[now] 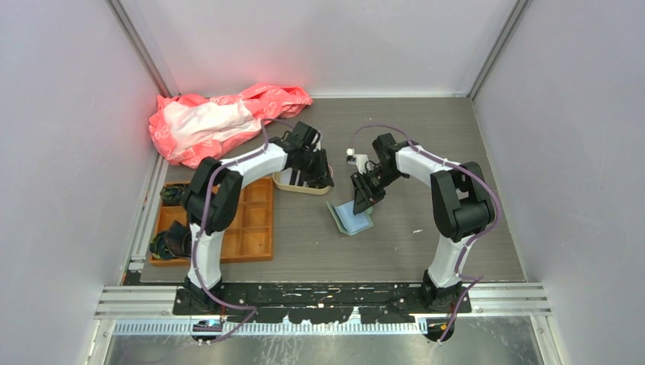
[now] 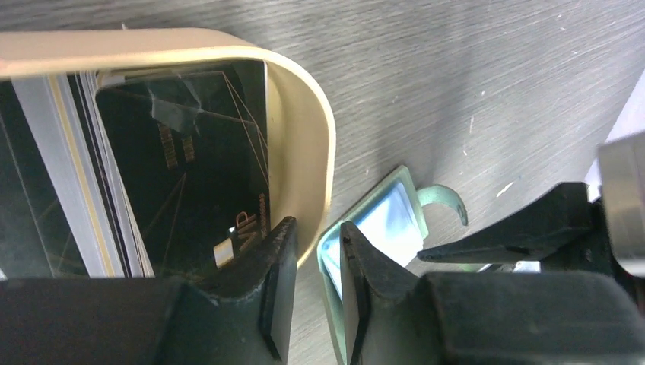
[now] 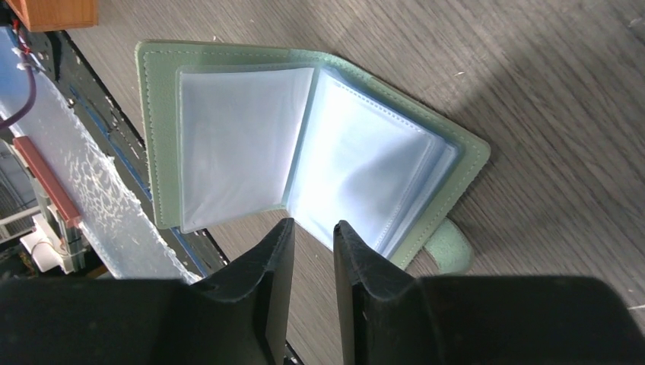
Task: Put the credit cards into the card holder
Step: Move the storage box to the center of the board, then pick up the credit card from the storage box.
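Note:
The card holder (image 1: 354, 220) lies opened flat on the table, sage green with pale clear pockets (image 3: 228, 152); its edge shows in the left wrist view (image 2: 395, 213). The credit cards (image 2: 190, 175) stand stacked in a beige tray (image 2: 304, 137), a black card with gold lettering in front. My left gripper (image 2: 316, 228) hangs over the tray's right end (image 1: 293, 185), its jaws a narrow gap apart with table and the card holder's green edge showing between them. My right gripper (image 3: 312, 224) hovers just over the card holder's far edge, jaws slightly apart and empty. In the top view the left gripper (image 1: 316, 171) and right gripper (image 1: 363, 199) are close together.
An orange compartment tray (image 1: 251, 220) sits at the left with dark items (image 1: 171, 239) in its left cells. A pink and white bag (image 1: 220, 122) lies at the back left. A small white camera part is attached to the right gripper. Grey walls close in on both sides.

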Robot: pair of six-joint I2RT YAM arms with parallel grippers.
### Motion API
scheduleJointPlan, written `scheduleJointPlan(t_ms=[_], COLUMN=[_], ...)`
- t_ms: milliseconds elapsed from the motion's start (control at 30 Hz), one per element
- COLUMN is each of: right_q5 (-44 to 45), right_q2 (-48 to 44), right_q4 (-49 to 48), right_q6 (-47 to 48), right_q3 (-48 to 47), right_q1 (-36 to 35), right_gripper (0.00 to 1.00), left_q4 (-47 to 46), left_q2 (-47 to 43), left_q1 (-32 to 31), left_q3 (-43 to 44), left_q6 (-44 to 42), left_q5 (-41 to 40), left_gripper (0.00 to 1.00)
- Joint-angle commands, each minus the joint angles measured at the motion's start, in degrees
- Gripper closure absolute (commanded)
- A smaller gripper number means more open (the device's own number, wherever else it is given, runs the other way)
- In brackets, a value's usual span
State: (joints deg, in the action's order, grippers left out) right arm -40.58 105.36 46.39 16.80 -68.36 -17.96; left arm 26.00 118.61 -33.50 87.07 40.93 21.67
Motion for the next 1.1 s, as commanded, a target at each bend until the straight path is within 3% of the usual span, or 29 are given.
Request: scheduleJointPlan(t_ms=[0,133,267,367,467,667,1067], right_q5=[-4.15,-5.94,-6.4,-6.31,-6.19,-6.11,-5.75], right_q2=[-3.38,-3.69,-3.51,-3.48,-3.34,-2.81,-2.79], right_q4=[-0.34,0.14,0.31,0.35,0.32,0.3,0.3], right_q6=[1.14,2.19,2.56,2.63,2.63,2.53,2.64], right_q3=[0.23,0.36,0.24,0.24,0.24,0.0,-0.02], right_q1=[-0.2,-0.3,-0.27,-0.23,-0.24,-0.31,-0.36], right_gripper=[0.69,0.68,0.68,0.68,0.68,0.68,0.68], left_q4=[-5.71,-6.51,-2.38,-0.94,-2.02,-0.34,5.54], left_q2=[-9.58,-16.29,-19.94,-20.76,-21.43,-18.54,-5.03], left_q1=[-1.0,-1.03,-0.45,2.18,5.69,9.97,11.25], left_q3=[-1.68,-3.25,-4.52,-7.09,-10.16,-9.44,1.16], left_q6=[2.35,-0.42,-4.57,-5.62,-5.87,-8.46,-12.31], left_q5=[-2.85,-7.45,-12.81,-12.35,-9.85,-7.14,-6.87], left_gripper=[0.69,0.52,0.44,0.42,0.29,0.27,0.25])
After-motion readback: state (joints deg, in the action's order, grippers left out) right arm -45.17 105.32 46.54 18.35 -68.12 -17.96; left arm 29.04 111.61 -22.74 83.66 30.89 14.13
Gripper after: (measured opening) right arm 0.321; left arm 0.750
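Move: The left fingers straddle the rim at the storage box's near right end. The box's middle, with the upright cards in it, lies about 8 cm to this hand's left, 2 cm ahead and slightly below. The green card holder lies open some 7 cm to its right and 10 cm back; the wooden tray's middle is roughly 29 cm left and 11 cm back. From the right hand, the storage box is about 17 cm left and 8 cm ahead. The left fingers come free of the storage box's right end wall, opening from a quarter to three-quarters as the hand rises about 12 cm. The hand then swings some 10 cm left and a little forward over the box, and sinks nearly as far as it rose, spread fingers reaching down towards the cards. ##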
